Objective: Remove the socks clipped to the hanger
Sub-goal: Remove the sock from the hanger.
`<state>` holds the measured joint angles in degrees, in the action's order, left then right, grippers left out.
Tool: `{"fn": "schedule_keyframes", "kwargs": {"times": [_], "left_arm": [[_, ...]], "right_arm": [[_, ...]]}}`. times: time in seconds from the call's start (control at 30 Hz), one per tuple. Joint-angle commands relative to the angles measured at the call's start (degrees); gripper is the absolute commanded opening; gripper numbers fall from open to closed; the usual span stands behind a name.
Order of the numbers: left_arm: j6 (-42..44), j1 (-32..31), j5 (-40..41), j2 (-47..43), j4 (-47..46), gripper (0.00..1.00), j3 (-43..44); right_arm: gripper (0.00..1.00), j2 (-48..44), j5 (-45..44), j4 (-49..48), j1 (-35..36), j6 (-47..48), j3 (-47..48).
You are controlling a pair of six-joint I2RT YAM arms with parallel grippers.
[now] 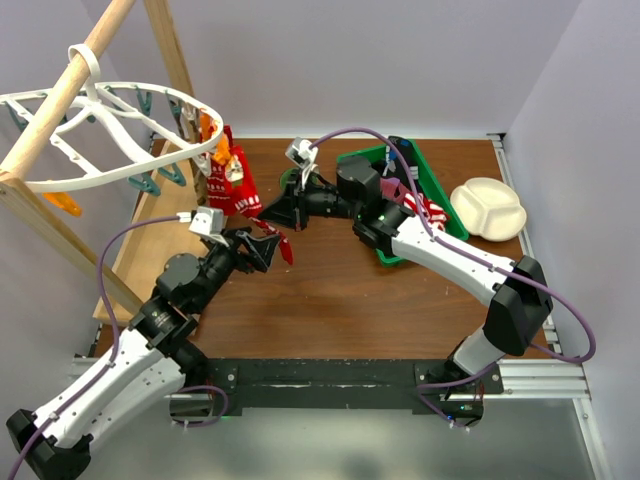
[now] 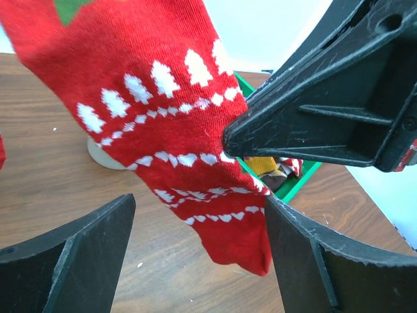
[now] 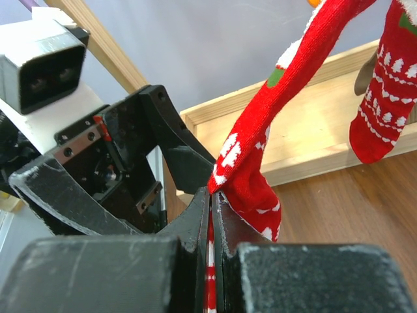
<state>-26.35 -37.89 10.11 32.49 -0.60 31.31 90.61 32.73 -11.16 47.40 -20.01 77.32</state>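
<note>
The white oval hanger (image 1: 125, 170) hangs from a wooden pole at the upper left, with red-and-white socks (image 1: 228, 178) clipped at its right rim. One red sock (image 3: 260, 137) stretches down from there, and my right gripper (image 3: 212, 195) is shut on its lower part. In the left wrist view, that sock's toe (image 2: 241, 241) dangles between the spread fingers of my left gripper (image 2: 199, 244), which is open and close to the fabric on its right side. My right gripper's tip (image 2: 260, 134) pinches the sock just above. A second red sock (image 3: 384, 98) hangs beside it.
A green bin (image 1: 445, 205) holding several socks stands at the right of the brown table, with a white divided plate (image 1: 488, 208) beyond it. The wooden frame's slanted poles (image 1: 60, 105) and its pale base board (image 1: 150, 230) stand at the left.
</note>
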Motion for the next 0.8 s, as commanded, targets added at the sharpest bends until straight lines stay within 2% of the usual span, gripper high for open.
{"fn": "schedule_keyframes", "kwargs": {"times": [0.0, 0.43, 0.53, 0.63, 0.73, 0.77], "left_arm": [[0.1, 0.4, 0.6, 0.6, -2.6, 0.86, 0.2], [-1.6, 0.4, 8.3, 2.7, -9.0, 0.82, -1.0], [-1.7, 0.4, 9.0, 2.4, -9.9, 0.73, -2.0], [-1.8, 0.4, 9.8, 1.8, -10.5, 0.59, -2.7], [-1.4, 0.4, 10.4, 1.0, -10.7, 0.43, -3.1], [-1.2, 0.4, 10.3, 0.8, -10.9, 0.32, -3.1]], "right_arm": [[0.00, -0.8, 0.7, -1.1, 0.8, 0.3, 1.1], [0.00, -1.0, 0.3, -0.9, 2.7, 0.1, 1.3], [0.00, -0.9, 0.2, -0.9, 2.9, -0.2, 1.8], [0.00, -0.3, 0.1, -0.9, 3.2, -0.3, 2.4], [0.00, 0.3, -0.1, -1.0, 3.5, -0.4, 2.9], [0.00, 0.4, -0.1, -0.9, 3.6, -0.4, 3.1]]}}
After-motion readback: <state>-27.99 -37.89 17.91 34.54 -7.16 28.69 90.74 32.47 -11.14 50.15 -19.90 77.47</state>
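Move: From the left hand, the foot of the red sock it is about to close on lies about 3 cm ahead, 2 cm to the right and level. The orange clip holding this sock is some 14 cm ahead, 7 cm left and 12 cm above; the second red sock hangs about 10 cm ahead, 9 cm left and 2 cm above. From the right hand, which already pinches the sock's edge, that foot is about 3 cm back, 2 cm right and 3 cm below. The left hand, fingers wide open at first, eases about 2 cm forward and some 1.5 cm left into the hanging sock foot, turning slightly counter-clockwise (under 10 degrees), then begins closing to roughly half open so its fingers come in on the fabric from both sides, just below the right fingertips. Meanwhile the right hand, shut on the sock's edge throughout, draws that edge about 2 cm back and 1 cm left towards the left gripper, with no real turn of the wrist. ##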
